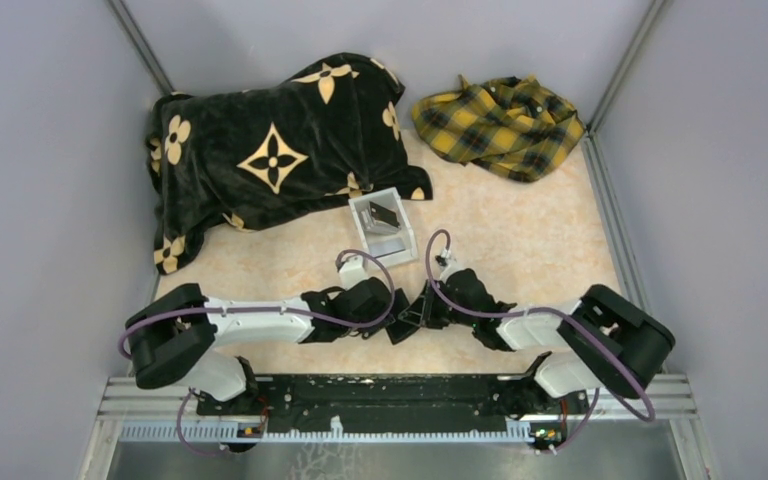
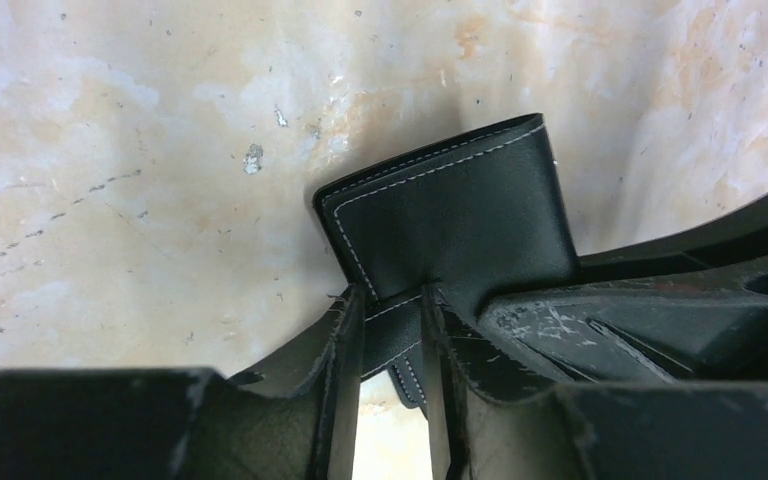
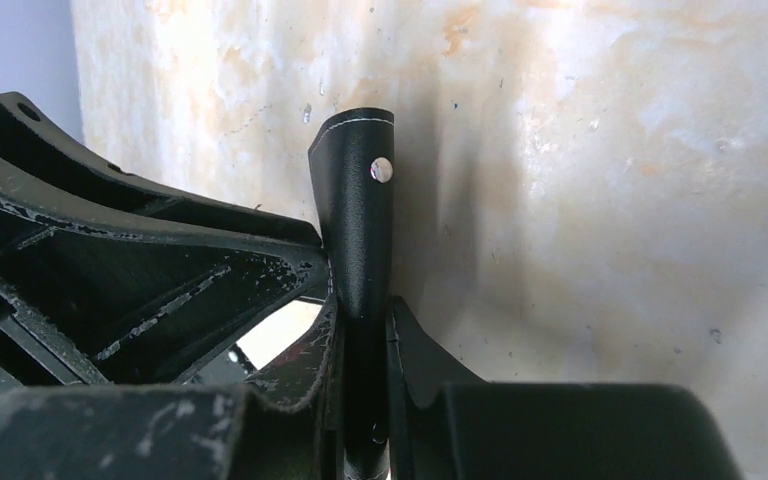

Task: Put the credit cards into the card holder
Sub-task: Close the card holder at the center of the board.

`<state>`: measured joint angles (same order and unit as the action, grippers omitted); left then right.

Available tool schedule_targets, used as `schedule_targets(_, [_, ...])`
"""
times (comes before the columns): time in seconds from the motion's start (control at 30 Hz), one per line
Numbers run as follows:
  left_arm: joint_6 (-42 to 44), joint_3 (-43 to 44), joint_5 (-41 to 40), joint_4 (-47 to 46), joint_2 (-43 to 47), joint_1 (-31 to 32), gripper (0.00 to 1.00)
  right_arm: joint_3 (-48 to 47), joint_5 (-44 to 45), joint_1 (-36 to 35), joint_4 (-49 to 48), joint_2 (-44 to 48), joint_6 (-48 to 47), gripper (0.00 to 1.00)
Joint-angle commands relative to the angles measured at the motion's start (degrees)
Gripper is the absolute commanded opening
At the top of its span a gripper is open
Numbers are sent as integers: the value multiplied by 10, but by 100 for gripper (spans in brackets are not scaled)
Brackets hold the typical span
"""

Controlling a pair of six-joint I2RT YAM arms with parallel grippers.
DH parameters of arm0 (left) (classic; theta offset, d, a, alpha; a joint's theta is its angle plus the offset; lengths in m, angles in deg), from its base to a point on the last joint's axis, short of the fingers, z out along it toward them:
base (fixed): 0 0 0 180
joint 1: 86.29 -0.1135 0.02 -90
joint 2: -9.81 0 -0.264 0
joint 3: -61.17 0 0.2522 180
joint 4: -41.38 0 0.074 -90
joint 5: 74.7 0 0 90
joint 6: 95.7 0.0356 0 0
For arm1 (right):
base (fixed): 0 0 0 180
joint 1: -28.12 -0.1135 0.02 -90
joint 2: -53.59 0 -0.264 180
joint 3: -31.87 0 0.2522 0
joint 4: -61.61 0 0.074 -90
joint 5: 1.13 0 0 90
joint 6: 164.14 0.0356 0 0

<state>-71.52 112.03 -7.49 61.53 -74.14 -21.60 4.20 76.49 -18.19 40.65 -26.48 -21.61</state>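
The card holder [image 2: 450,215], a black wallet with white stitching, hangs just above the table between both arms. My left gripper [image 2: 392,300] is opening at its lower stitched edge. My right gripper [image 3: 363,315] is shut on the wallet's flap [image 3: 355,220], which carries a silver snap stud. In the top view the two grippers meet at the table's middle [image 1: 410,316], hiding most of the wallet. One dark credit card [image 1: 384,214] leans inside the clear-white box [image 1: 400,245] just beyond them. Grey cards show there too.
A black blanket with gold flower prints [image 1: 270,150] lies bunched at the back left, touching the box. A yellow plaid cloth [image 1: 500,125] sits at the back right. Grey walls close in both sides.
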Motion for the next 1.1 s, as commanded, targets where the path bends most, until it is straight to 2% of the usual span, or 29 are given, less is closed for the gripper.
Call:
schedule_targets(0.0, [19,11,5,62,-23,-14,38,-56,0,-12,133,84,-43,0])
schedule_targets(0.13, [23,50,-36,106,19,-15,59,-123,70,-12,299,166,-90,0])
schedule_targets(0.2, [24,57,-53,116,50,-15,65,-160,111,-12,382,190,-117,0])
schedule_targets(0.3, [21,55,-74,131,97,-17,71,-214,168,-15,478,207,-147,0])
schedule_targets(0.43, [7,38,-88,158,150,-17,72,-277,269,-58,571,198,-172,0])
schedule_targets(0.7, [-47,-48,-89,183,257,-17,72,-461,515,-177,796,28,-153,0])
schedule_targets(0.8, [-77,-71,-97,206,282,-17,71,-500,558,-207,851,-40,-117,0])
schedule_targets(1.07, [-132,-123,-98,228,323,-17,71,-566,639,-242,916,-199,-37,0])
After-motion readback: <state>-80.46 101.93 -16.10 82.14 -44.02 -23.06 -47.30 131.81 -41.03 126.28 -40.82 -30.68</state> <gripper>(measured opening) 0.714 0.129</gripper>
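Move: Right between the right hand's closed fingers is the folded card holder, its middle about 1 cm to that hand's left and at its height. From the left hand the holder's middle is some 3 cm to the right and 1 cm ahead, about level, with its strap between the left fingers. The white box lies about 17 cm ahead of both hands, 4 cm to the right hand's left and straight ahead of the left, with a dark card some 3 cm beyond its middle. Keeping its pinch on the card holder, the right hand lifts it about 10 cm, going a little forward and right, and rolls some 65 degrees until its fingers point down, then sinks 4 cm or so. The left fingers open off the strap; that hand rises about 8 cm, then swings some 10 cm left, away from the holder, and sinks again. ##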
